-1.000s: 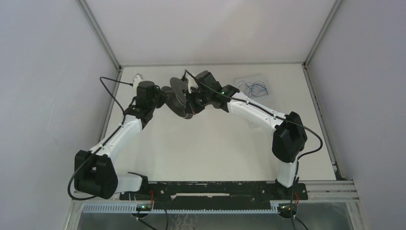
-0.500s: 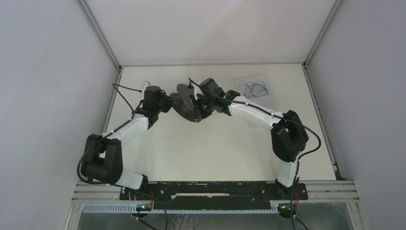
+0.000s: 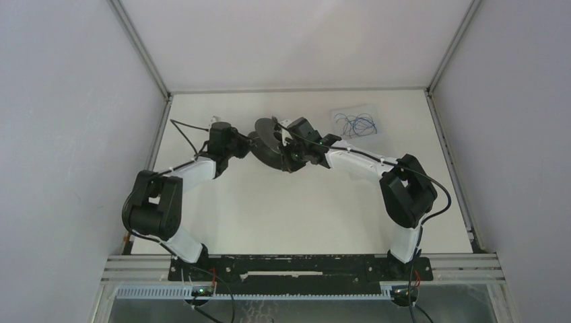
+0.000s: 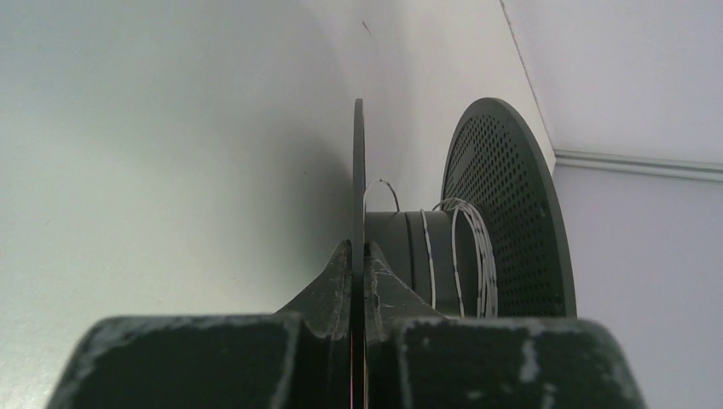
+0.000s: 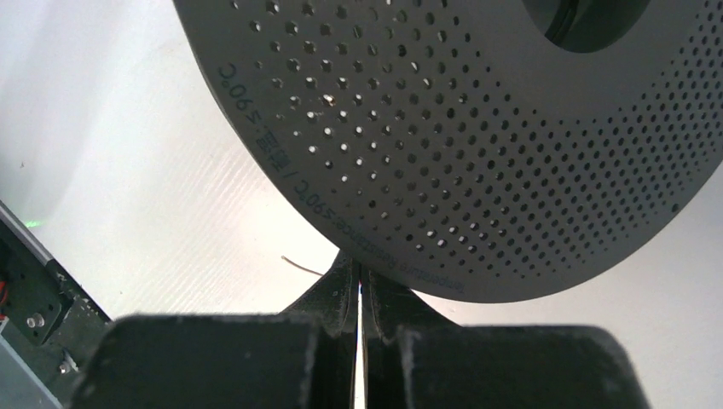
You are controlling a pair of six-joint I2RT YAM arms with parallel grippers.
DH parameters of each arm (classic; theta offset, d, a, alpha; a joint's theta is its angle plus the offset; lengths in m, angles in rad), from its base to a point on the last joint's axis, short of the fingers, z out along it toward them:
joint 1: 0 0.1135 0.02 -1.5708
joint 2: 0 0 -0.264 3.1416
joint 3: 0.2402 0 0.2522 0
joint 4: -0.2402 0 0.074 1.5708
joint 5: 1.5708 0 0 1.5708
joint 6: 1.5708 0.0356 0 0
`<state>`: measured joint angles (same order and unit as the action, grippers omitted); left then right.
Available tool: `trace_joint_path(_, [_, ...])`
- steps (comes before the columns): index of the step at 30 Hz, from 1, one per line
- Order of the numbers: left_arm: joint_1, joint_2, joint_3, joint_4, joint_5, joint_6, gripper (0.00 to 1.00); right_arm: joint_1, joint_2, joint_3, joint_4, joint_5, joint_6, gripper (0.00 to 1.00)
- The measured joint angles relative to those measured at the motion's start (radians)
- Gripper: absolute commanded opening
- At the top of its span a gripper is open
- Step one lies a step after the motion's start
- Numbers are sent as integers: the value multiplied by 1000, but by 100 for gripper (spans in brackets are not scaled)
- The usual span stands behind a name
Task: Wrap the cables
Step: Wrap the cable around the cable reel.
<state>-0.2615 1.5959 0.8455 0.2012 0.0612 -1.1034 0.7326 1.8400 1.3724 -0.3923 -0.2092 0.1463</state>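
A black spool point(image 3: 271, 143) is held on edge above the table between both arms. My left gripper point(image 3: 248, 145) is shut on the spool's thin near flange point(image 4: 358, 170), which runs straight between the fingertips of the left gripper point(image 4: 358, 252). Whitish cable point(image 4: 471, 256) lies in several turns round the hub, against the perforated far flange point(image 4: 511, 213). My right gripper point(image 3: 288, 152) is shut just under the rim of the perforated flange point(image 5: 477, 128). A short end of the cable point(image 5: 300, 264) pokes out beside the tips of the right gripper point(image 5: 360, 269).
A tangle of thin blue wire point(image 3: 355, 124) lies on the table at the back right. Grey walls point(image 3: 81, 134) close in the white table point(image 3: 289, 208) on the left, right and back. The arms' bases stand on the black rail point(image 3: 289, 266) at the near edge.
Both grippers and the spool have shifted to the right and down. The left arm's elbow has swung inward and up. Both grips look unchanged.
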Motion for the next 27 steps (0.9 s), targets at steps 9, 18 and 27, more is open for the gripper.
trace_joint_path(9, [-1, 51, -4, 30, 78, -15, 19, -23, -1, -29, 69, 17, 10, 0])
trace_joint_path(18, [-3, 65, -39, 30, 103, -14, 23, -48, -10, -80, 115, 20, 23, 0])
trace_joint_path(27, [-3, 109, -40, 62, 113, -15, 25, -70, -15, -184, 202, 16, 69, 0])
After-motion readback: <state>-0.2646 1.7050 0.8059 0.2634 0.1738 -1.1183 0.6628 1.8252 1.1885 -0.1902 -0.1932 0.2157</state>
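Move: The cable reel is tilted, with its lower flange between the left fingers; its middle lies about 7 cm to that hand's right, neither ahead nor back, at roughly its height. From the right hand, which holds the cable end beside the upper flange's near rim, the reel's middle is some 6 cm ahead, 4 cm left and about level; the clear box stands roughly 14 cm ahead, 22 cm right and 8 cm lower. Left hand sinks about 5 cm, opening slightly around the flange; right hand draws its cable down and right. ##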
